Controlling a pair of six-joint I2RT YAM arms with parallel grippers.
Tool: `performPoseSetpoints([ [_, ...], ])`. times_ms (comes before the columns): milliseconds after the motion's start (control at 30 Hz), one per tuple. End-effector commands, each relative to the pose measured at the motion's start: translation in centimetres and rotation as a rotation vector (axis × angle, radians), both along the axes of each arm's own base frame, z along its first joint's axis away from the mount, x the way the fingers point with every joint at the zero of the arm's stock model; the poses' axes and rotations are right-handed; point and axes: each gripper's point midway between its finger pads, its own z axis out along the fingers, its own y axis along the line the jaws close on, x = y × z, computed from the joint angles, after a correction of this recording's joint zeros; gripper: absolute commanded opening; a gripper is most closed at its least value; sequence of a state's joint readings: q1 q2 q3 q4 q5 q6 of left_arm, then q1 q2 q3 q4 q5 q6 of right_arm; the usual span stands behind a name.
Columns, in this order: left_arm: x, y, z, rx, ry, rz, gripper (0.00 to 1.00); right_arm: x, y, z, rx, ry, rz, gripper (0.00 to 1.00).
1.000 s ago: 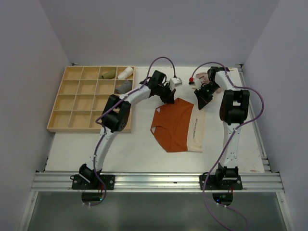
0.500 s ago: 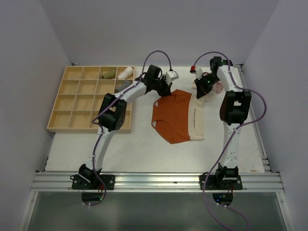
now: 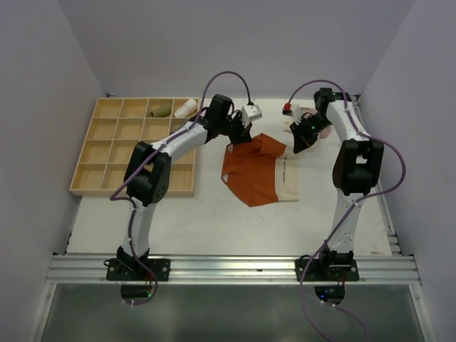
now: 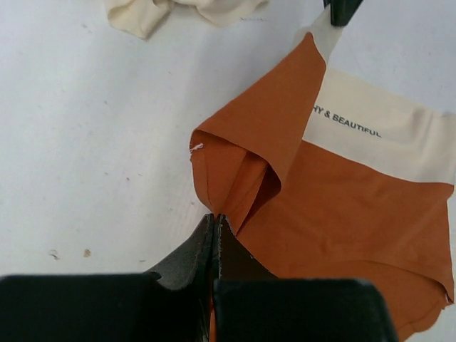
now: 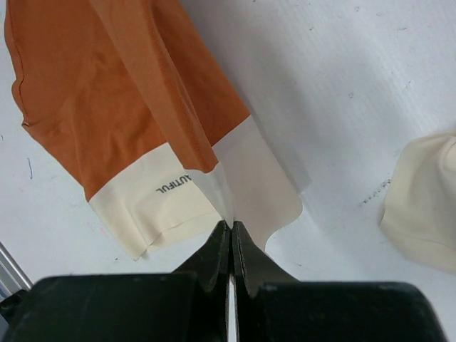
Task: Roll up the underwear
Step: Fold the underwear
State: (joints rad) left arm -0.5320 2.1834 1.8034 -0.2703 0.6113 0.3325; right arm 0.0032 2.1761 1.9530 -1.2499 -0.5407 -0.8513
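The rust-orange underwear (image 3: 254,174) with a cream waistband (image 5: 160,192) lies in the middle of the table, its far edge lifted and folded over. My left gripper (image 4: 216,217) is shut on the orange far-left corner (image 4: 235,171). At the far-right corner, my right gripper (image 5: 230,224) is shut on the waistband. In the top view the left gripper (image 3: 239,137) and right gripper (image 3: 296,144) stand at the garment's far side. The pale beige-pink underwear (image 5: 424,206) lies crumpled behind the right gripper, also seen as pale cloth (image 4: 178,11) in the left wrist view.
A wooden compartment tray (image 3: 107,160) sits at the left, holding rolled cloths (image 3: 160,109) (image 3: 187,108) in its far cells. A metal rail (image 3: 385,206) runs along the table's right edge. Grey walls close in the left, right and back.
Both grippers have pulled the garment's far corners up and back. The orange cloth now folds over itself at the far edge. The left arm has swung leftward.
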Motion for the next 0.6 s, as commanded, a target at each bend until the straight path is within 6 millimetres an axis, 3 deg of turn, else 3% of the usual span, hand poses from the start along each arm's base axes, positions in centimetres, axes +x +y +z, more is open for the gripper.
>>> performPoseSetpoints([
  [0,-1.7,0.1,1.2,-0.015,-0.031,-0.03,0.0,-1.3,0.4,2.0,0.016,-0.043,0.048,0.0],
  [367,-5.8,1.8,-1.4,0.039,0.047,-0.019,0.0,-5.2,1.7,0.0,0.022,0.018,0.098,0.0],
  [567,-7.5,2.2,-1.0,0.037,0.057,-0.028,0.0,-6.8,1.8,-0.3,0.025,0.031,0.103,0.0],
])
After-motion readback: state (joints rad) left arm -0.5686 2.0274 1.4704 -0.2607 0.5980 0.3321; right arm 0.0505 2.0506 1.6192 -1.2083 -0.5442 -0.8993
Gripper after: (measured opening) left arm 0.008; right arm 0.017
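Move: The lying part of the underwear, over which the held far edge is being taken, has its middle about 9 cm back, 4 cm right and 11 cm below the left hand, and about 6 cm back, 11 cm left and 8 cm below the right hand. The lettered cream waistband is 6 cm back, 2 cm left and 8 cm below the right hand, with the cloth pile about 11 cm ahead, 5 cm right and 8 cm below. Both hands, fingers still shut on the raised far edge of the underwear, carry it together straight back over the part lying on the table, each going about 7.5 cm. The left hand, starting higher, sinks some 5 cm and edges left while its wrist turns a little, levelling off at the end; the right, still pinching the waistband end, first stays about level, then sinks 3 cm, easing out as it goes. ##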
